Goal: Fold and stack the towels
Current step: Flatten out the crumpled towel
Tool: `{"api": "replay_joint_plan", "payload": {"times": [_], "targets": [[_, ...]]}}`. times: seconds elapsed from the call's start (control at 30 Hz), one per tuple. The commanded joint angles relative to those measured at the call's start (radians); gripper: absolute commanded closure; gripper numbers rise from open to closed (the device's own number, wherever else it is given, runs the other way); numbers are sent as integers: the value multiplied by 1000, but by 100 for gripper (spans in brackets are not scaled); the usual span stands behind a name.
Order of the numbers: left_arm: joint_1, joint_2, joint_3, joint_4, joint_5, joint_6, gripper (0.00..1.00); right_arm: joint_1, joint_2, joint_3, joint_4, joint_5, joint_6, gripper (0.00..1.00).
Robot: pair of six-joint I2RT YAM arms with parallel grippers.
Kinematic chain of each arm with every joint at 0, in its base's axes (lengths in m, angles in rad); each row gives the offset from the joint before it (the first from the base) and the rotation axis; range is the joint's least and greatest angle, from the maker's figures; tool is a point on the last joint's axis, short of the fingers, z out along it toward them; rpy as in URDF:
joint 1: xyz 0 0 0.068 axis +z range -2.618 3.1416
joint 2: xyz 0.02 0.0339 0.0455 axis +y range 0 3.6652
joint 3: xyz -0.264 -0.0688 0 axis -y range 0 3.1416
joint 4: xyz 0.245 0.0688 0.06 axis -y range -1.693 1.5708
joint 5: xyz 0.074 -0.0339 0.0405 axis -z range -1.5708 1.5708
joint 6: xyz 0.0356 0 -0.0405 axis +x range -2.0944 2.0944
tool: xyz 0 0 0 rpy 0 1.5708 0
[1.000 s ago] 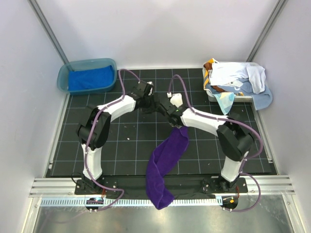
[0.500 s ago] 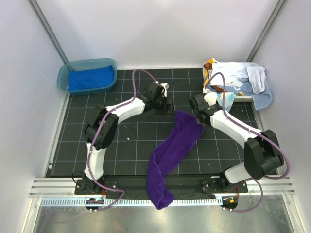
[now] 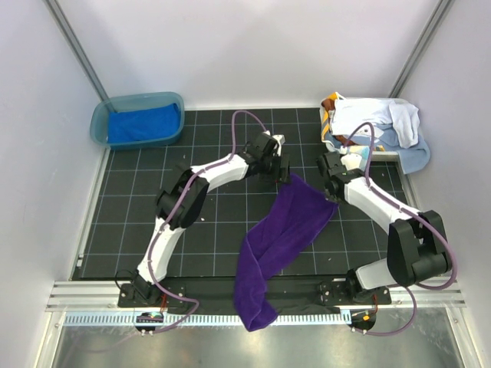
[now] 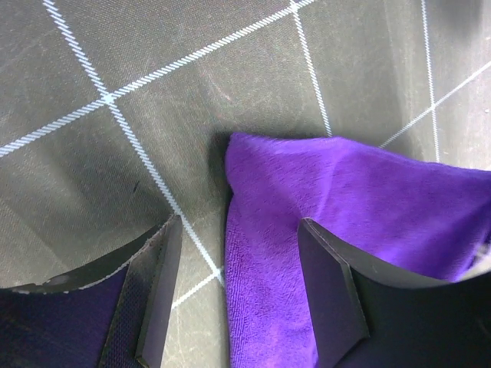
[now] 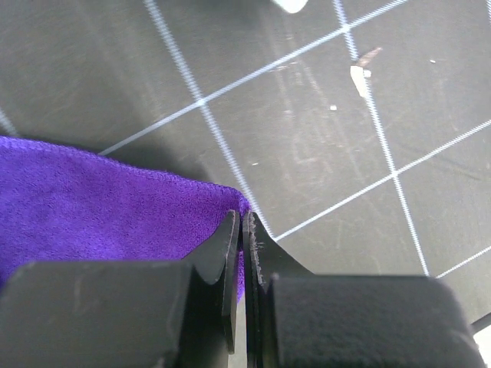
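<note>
A deep purple towel (image 3: 280, 234) lies on the black gridded mat, its near end hanging over the front rail. My right gripper (image 3: 331, 190) is shut on the towel's far right corner (image 5: 222, 201), the fingertips (image 5: 230, 253) pinched together with the cloth between them. My left gripper (image 3: 281, 170) stands open over the far left corner (image 4: 253, 165). The cloth lies between its two fingers (image 4: 157, 295) and they do not press it. A royal blue towel (image 3: 142, 123) sits folded in the teal tub. Several white, light blue and orange-brown towels (image 3: 372, 123) are heaped at the back right.
The teal tub (image 3: 100, 123) stands at the back left corner. A white basket (image 3: 387, 156) under the heap is at the back right. Grey walls close in both sides, and a metal rail (image 3: 253, 295) runs along the front edge. Small crumbs (image 5: 359, 73) lie on the mat.
My right gripper has carried its towel corner to the right, spreading the far edge. My left arm has swung right to the other far corner, jaws staying open.
</note>
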Motion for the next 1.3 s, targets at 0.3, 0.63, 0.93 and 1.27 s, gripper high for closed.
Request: {"api": "replay_joint_plan", "payload": {"times": [0.3, 0.63, 0.93, 1.27], "targets": [[-22, 43, 59, -33, -35, 32, 35, -167, -107, -83, 41, -52, -54, 96], [-59, 101, 152, -134, -99, 97, 37, -217, -127, -103, 54, -52, -46, 97], [-89, 83, 92, -135, -110, 105, 51, -219, -112, -103, 72, -73, -47, 97], [-111, 21, -22, -99, -148, 100, 73, -226, -113, -50, 49, -108, -43, 99]]}}
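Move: The purple towel's left edge runs almost under my open left fingers: the spot to take is about 3 cm back, 1 cm right and 2 cm below. The far-left corner is roughly 1 cm ahead, 3 cm right. My right hand already pinches the other far corner, with bare table to go to 5 cm right and 2 cm back; the left-edge spot is some 16 cm left, 4 cm ahead, and the towel bin 13 cm right, 21 cm ahead. I keep my right fingers shut on the towel corner and pull it about 5 cm to the right and a little back, quickly at first, then hold it there just slightly lower. My left hand lags, easing right and down a couple of centimetres, then drawing back some 3 cm along the left edge while its fingers narrow around that edge from two-thirds to one-third open. ##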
